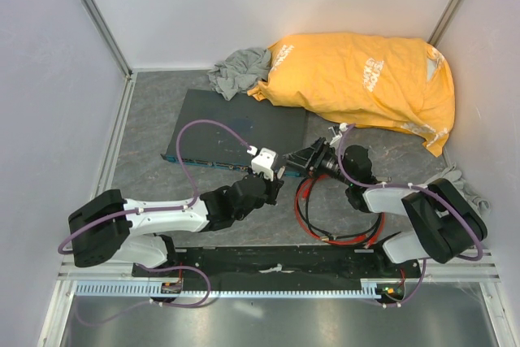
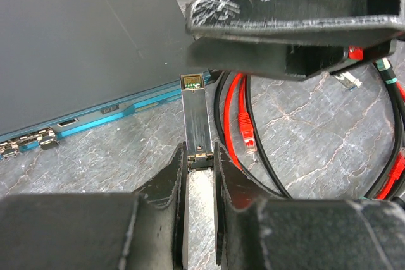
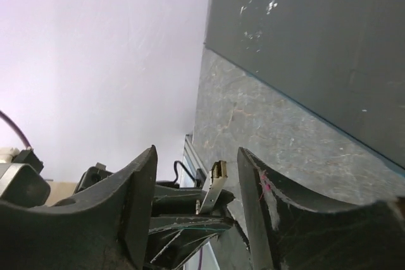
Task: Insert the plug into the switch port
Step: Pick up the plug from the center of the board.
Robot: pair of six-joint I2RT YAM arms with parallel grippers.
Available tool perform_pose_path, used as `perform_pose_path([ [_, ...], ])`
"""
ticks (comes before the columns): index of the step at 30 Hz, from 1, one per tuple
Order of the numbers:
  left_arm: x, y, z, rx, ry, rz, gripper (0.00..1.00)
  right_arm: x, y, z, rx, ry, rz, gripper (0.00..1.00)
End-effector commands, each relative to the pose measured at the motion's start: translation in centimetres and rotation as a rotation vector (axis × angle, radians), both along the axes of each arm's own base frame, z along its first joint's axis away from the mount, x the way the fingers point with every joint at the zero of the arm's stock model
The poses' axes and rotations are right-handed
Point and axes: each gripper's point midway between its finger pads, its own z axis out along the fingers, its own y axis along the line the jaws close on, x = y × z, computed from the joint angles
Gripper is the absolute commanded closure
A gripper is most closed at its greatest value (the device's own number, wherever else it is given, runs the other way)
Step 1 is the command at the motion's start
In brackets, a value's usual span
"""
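The switch [image 1: 236, 127] is a flat dark grey box; its blue-green front edge [image 2: 114, 109] carries the small sockets [image 2: 66, 121]. My left gripper [image 2: 199, 156] is shut on a slim silver metal module [image 2: 193, 115], which points toward the switch's right corner and is not touching it. The red plug [image 2: 247, 132] lies loose on the table just right of that module, on its red cable [image 1: 305, 201]. My right gripper [image 3: 197, 162] is open, its fingers [image 2: 291, 23] near the module's tip [image 3: 215, 184] without touching it.
A yellow bag [image 1: 366, 79] and a grey cloth [image 1: 240, 67] lie behind the switch. Red and black cables coil [image 1: 329, 221] between the arms. A small silver connector [image 2: 348, 80] lies on the stone-patterned table. White walls enclose the left, back and right.
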Motion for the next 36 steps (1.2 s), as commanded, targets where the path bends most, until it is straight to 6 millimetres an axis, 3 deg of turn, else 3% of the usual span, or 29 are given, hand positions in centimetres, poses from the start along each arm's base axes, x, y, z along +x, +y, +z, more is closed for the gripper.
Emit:
perform_pose_path([
  [1,0.6,-0.8,1.9,-0.097,-0.015,0.024,0.98,-0.6,0.9,1.7,0.06,-0.064,0.041,0.41],
  [11,0.8,-0.8,2.3,-0.102,-0.034,0.026,0.98,-0.7,1.3,0.2,0.012,-0.032,0.047,0.52],
  [20,0.6,-0.9,2.1,-0.091,-0.026,0.013,0.97,-0.9,1.7,0.2,0.005,-0.044,0.066,0.88],
  [22,0.5,-0.9,2.1,-0.077,-0.017,0.007,0.9,-0.9,1.7,0.0,0.0,-0.046,0.067,0.97],
  [23,0.4,-0.9,2.0,-0.069,-0.013,0.002,0.81,-0.9,1.7,0.0,-0.004,-0.048,0.068,1.0],
  [29,-0.3,-0.3,2.6,-0.007,0.027,-0.032,0.46,-0.9,1.5,-0.5,-0.036,-0.064,0.066,1.0],
  [33,-0.4,0.7,3.6,0.02,0.036,-0.036,0.31,-0.9,1.4,-0.8,-0.046,-0.06,0.058,1.0],
  [36,-0.3,1.3,4.1,0.035,0.049,-0.039,0.28,-0.9,1.5,-0.9,-0.051,-0.055,0.054,1.0],
])
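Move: The left fingers hold the metal plug by its rear end; its middle lies about 2 cm ahead and 1 cm right of that hand, 1 cm lower. From the open right hand, the plug's middle is some 3 cm back, 3 cm left and 2 cm below. The dark switch's middle lies roughly 8 cm ahead and 17 cm left of the right hand, the cable coil about 16 cm back and 15 cm right of it, both some 13 cm below. Easing back and left by a good centimetre each, and slightly down, the right hand brings its fingers around the plug's free end and shuts them, pinching it while the left hand still holds the rear end nearly motionless. Then the left fingers open wide and let go, the hand lifting about 2 cm with a little leftward drift as the right, keeping its grip, sinks another centimetre. ##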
